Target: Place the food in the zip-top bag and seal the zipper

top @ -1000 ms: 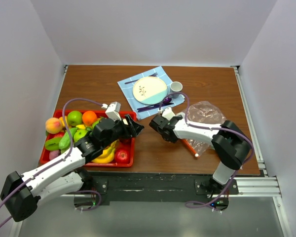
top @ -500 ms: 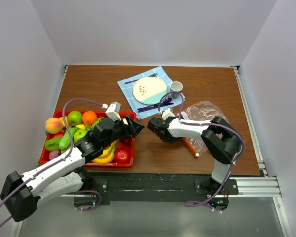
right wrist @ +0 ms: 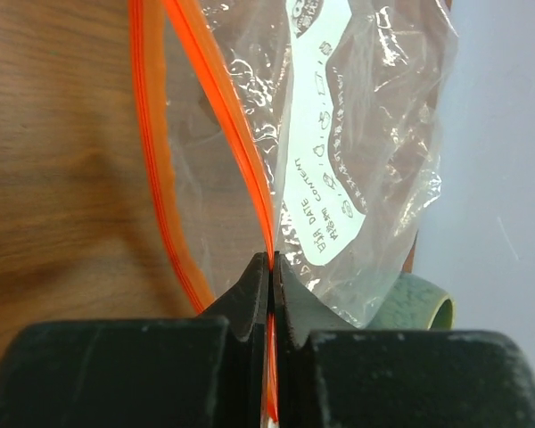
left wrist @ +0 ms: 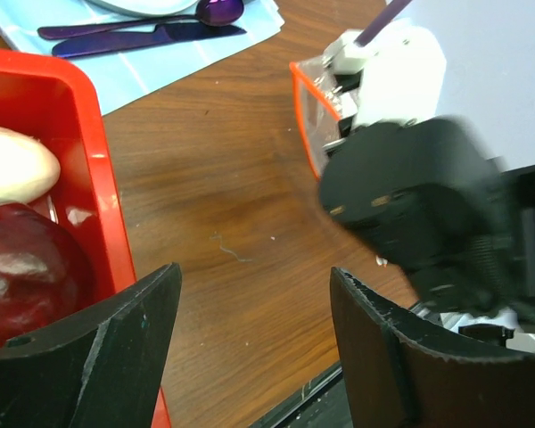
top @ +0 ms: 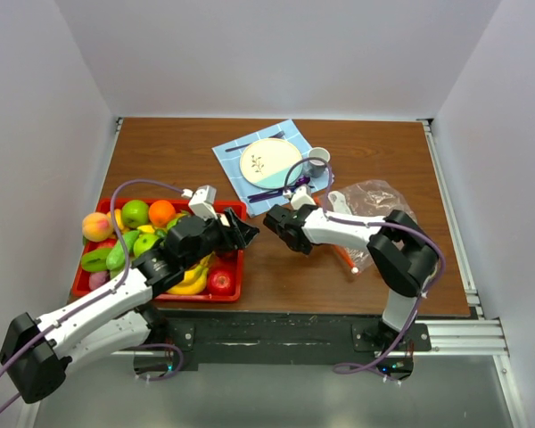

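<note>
The food (top: 143, 241) fills a red tray at the left: peach (top: 96, 226), green apple (top: 135, 212), orange (top: 161, 212), bananas and a red apple (top: 219, 282) (left wrist: 27, 276). My left gripper (top: 243, 230) (left wrist: 254, 276) hangs open and holds nothing, over bare wood just right of the tray. The clear zip-top bag (top: 379, 201) (right wrist: 392, 134) lies at the right with its mouth parted. My right gripper (top: 290, 230) (right wrist: 273, 267) is shut on one side of the orange zipper (right wrist: 223, 134) (top: 344, 259); the other side curves away to its left.
The red tray (top: 218, 297) (left wrist: 107, 205) sits at the near left. Behind the grippers lie a blue napkin (top: 227, 152) with a plate (top: 270, 160), purple cutlery (top: 281, 189) (left wrist: 218, 11) and a white cup (top: 318, 158). The two grippers are close together at mid-table.
My right gripper was open and has shut on the zipper strip. That arm reached a little further left, and the bag's near edge rose. The left arm stayed put.
</note>
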You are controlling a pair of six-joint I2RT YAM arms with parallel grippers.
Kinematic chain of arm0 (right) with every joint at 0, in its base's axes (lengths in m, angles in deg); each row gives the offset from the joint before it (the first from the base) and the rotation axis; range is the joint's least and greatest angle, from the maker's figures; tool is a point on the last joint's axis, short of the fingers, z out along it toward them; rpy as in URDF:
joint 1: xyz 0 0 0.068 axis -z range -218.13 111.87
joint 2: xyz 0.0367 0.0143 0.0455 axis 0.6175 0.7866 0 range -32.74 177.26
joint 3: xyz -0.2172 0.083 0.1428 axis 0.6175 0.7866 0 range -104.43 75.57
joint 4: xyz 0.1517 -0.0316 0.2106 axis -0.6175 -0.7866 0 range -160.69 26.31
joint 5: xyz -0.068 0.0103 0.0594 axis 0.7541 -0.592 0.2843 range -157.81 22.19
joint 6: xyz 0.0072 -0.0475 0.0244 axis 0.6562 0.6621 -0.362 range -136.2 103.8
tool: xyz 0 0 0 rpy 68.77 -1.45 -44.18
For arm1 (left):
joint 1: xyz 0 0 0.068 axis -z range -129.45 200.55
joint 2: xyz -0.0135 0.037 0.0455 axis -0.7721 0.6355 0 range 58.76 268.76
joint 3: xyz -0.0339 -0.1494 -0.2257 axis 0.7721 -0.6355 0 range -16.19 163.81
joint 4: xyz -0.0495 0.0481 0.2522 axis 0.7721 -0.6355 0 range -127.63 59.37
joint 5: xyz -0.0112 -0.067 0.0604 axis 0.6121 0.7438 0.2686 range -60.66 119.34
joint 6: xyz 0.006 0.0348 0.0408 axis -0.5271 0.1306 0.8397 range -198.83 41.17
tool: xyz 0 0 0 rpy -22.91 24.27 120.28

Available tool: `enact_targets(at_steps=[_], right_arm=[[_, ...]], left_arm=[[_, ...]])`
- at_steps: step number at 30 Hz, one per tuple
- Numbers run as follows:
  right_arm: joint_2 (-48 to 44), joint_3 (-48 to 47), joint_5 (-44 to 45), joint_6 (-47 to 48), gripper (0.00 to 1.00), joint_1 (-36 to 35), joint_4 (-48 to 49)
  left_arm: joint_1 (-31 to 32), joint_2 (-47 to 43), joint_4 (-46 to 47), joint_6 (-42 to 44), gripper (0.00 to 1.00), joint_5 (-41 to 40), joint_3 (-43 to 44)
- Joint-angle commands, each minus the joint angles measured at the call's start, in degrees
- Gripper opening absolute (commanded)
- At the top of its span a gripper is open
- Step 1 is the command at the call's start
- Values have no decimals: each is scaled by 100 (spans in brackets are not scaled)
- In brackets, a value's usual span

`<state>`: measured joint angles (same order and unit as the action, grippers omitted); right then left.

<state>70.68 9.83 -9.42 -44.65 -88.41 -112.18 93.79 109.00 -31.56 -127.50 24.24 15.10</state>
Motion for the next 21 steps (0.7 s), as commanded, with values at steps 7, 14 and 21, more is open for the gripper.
enact_targets(at_steps=[7, 14, 21], right_arm=[[-1780, -581, -2049, -64, 0, 19, 410], [-2361, -247, -2727, -512, 0, 19, 946], [-2615, -27, -3281, -776, 0, 27, 1271]], left_arm=[[26, 433, 945, -20, 69, 440, -80], [105, 987, 1376, 50, 74, 730, 167], [404, 1488, 1534, 182, 75, 528, 430]])
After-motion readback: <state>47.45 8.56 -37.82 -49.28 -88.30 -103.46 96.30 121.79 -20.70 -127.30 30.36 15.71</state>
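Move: The shut fingers of my right hand already pinch one orange zipper lip of the bag. The tray's right rim lies about 26 cm to its left and 4 back; the bag's free lip is some 4 cm left, the green bowl roughly 18 right and 11 back. My open left hand has that free lip about 21 cm to its right, 4 ahead and 12 below; the tray's right rim is 2 cm left, level with it, and the spoon 9 right, 17 ahead. I keep my right fingers shut on the zipper lip and lift it, swinging it left towards the tray and my left hand, about 9 cm each way, sinking slightly at the end, while I roll the hand some 45 degrees, its left side rising. Meanwhile my left hand, fingers staying open, reaches about 5 cm right and sinks 2 or 3 towards the bag's mouth. ##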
